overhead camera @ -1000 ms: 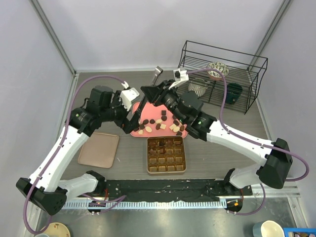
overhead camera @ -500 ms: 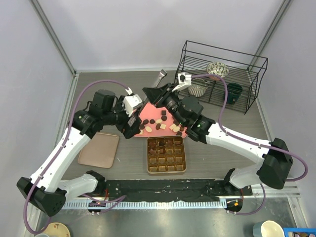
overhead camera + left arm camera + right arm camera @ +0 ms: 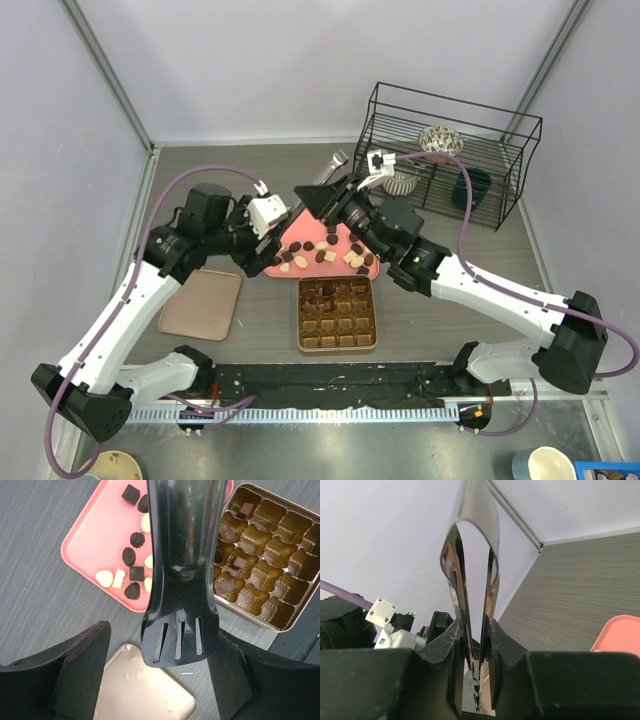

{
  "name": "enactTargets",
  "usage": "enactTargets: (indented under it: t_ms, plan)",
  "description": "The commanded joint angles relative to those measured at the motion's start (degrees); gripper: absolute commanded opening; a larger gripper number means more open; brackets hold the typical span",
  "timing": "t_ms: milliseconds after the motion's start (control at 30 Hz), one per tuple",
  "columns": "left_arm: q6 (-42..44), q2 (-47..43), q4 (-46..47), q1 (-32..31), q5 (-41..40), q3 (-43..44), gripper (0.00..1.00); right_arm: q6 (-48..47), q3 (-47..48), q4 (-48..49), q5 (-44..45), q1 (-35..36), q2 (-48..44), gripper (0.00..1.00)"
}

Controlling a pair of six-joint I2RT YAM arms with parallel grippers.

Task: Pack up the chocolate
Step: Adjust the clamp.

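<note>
Chocolates (image 3: 322,250) in dark brown, mid-brown and cream lie loose on the pink tray (image 3: 300,228); the left wrist view shows them too (image 3: 131,555). A few more sit in cells of the gold-brown box (image 3: 272,582), (image 3: 337,312). My right gripper (image 3: 328,203), (image 3: 474,630) is shut on a pair of metal tongs (image 3: 470,545), loop end pointing up and away. The tongs' black slotted head (image 3: 180,605) hangs between the fingers of my left gripper (image 3: 160,637), (image 3: 277,232), which is open, with a gap on the left side of the head.
A flat tan lid (image 3: 200,303), (image 3: 135,690) lies left of the box. A black wire rack (image 3: 450,150) with cups stands at the back right. Both arms meet above the pink tray.
The left fingers have narrowed round the tongs' head. The right arm has shifted the tongs slightly right and toward the near edge; the left gripper followed.
</note>
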Motion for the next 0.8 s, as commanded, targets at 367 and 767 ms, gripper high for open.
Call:
enactTargets:
  t_ms: [367, 767]
  plan:
    - [1.64, -1.16, -1.54, -0.4, 0.02, 1.54, 0.5, -0.78, 1.71, -9.09, -5.2, 0.38, -4.96, 0.2]
    - [2.87, -1.16, -4.97, -1.72, -0.24, 2.33, 0.37, -2.71, 4.78, -13.74, -5.46, 0.29, -4.61, 0.28]
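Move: Just between the left hand's open fingers, practically at the hand point, sits the slotted end of the clamp, which the right hand already holds farther up. From the right hand that end is some 11 cm left, 5 cm back and 13 cm below. Counted from the left hand, the chocolate box lies about 15 cm right and 5 cm back, the pink tray roughly 12 cm right and 11 cm ahead, both some 20 cm below. Closing to about half its opening, the left hand pinches the clamp's slotted end from both sides, then drifts about 1 cm back. The right hand keeps its hold and sinks roughly 2.5 cm while drawing back 2 cm towards the left hand, rolling its left side down and turning slightly, some 10 degrees in all. ##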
